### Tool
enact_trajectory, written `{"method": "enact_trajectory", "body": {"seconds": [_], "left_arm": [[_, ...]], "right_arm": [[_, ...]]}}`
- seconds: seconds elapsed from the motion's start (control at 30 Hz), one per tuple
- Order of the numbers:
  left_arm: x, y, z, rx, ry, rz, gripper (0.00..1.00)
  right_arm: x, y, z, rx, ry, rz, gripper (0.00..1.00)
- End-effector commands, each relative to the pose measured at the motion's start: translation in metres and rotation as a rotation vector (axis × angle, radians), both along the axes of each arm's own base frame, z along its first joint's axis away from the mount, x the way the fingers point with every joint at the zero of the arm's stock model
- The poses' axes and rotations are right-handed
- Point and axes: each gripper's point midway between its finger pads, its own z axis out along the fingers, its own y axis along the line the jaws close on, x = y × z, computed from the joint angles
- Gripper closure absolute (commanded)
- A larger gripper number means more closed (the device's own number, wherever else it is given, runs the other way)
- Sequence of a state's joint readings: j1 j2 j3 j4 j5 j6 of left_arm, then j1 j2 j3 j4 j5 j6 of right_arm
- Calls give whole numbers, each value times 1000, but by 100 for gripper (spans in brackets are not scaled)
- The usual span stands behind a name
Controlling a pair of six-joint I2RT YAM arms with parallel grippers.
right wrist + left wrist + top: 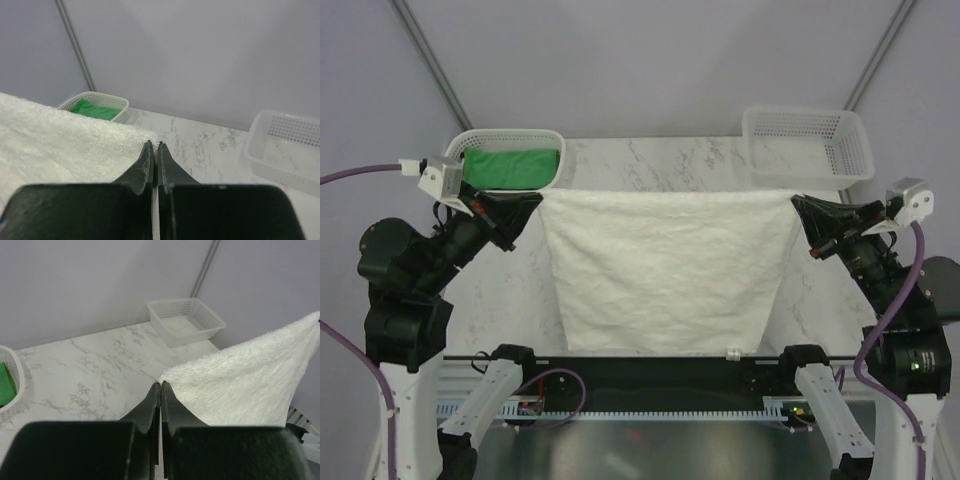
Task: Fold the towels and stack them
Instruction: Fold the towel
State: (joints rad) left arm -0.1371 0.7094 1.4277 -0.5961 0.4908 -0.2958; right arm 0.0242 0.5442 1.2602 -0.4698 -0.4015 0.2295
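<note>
A white towel (pixel 668 268) hangs spread out between the two arms, its top edge taut and its lower edge near the table's front. My left gripper (pixel 533 200) is shut on the towel's upper left corner (pixel 167 374); the cloth (pixel 245 385) fans out to the right of the jaws (pixel 160 384). My right gripper (pixel 798 204) is shut on the upper right corner (pixel 150 136), with the cloth (pixel 60 145) stretching left. A green towel (pixel 510 166) lies folded in the left basket (pixel 520 137), seen also as green towel (pixel 95 109). No navy towel shows.
An empty white mesh basket (pixel 807 146) stands at the back right of the marble table (pixel 650 165); it shows too as basket (pixel 185 320) and basket (pixel 290 147). The left basket's rim (pixel 12 385) sits at the left wrist view's edge. Black arm bases and cables line the near edge.
</note>
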Motion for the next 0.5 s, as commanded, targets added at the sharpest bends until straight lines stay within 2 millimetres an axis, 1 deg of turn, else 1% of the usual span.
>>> {"method": "enact_trajectory", "body": {"seconds": [0.0,0.03,0.07,0.1,0.13,0.17,0.2,0.23,0.27,0.3,0.33,0.37,0.4,0.43,0.47], "left_arm": [[62,10,-47,58,175,106,98],[78,7,-61,68,231,103,98],[88,6,-73,76,272,103,98],[96,5,-82,81,302,102,98],[103,4,-93,87,335,101,98],[117,2,-117,101,409,100,98],[124,2,-130,108,447,101,98],[131,0,-144,116,491,98,98],[145,-2,-168,130,564,97,98],[151,-2,-185,139,611,96,98],[156,-2,-204,148,666,96,98],[166,-4,-234,164,751,92,98],[170,-5,-248,172,791,91,98],[177,-5,-257,176,820,92,98],[186,-7,-285,192,899,88,98]], "right_arm": [[53,-3,-26,19,111,-23,100],[73,-1,-37,17,154,-18,100],[84,0,-48,12,180,-9,100],[96,1,-49,14,173,-4,100],[114,3,-62,17,213,1,100],[126,4,-76,15,240,7,100],[137,4,-76,17,220,7,100],[156,5,-96,20,272,12,100],[167,7,-112,19,303,19,100],[178,8,-116,20,297,27,100],[197,9,-141,30,359,28,100],[205,10,-159,37,395,31,100],[217,11,-161,42,370,35,100],[232,12,-186,56,425,37,100],[240,13,-197,61,442,42,100]]}}
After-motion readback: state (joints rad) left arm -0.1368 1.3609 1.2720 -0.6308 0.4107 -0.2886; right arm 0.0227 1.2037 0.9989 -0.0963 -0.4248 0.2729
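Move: Both grippers hold the white towel's top corners, the towel hanging between them. The bare table spot it goes to lies about 20 cm ahead and 45 below both hands, some 18 cm right of the left hand and 18 left of the right. The basket with the green towel is about 45 cm ahead and 22 left of the left hand, 43 below; the empty basket about 50 ahead and 25 right of the right hand, equally low. Swing both grippers down and forward together, laying the white towel bottom edge first onto the table: sink the left about 25 cm while it goes 17 forward, the right some 21 cm each way. Tip the fingers down as they go, the left more than the right, and keep both top corners pinched, without letting the grippers draw together much. ##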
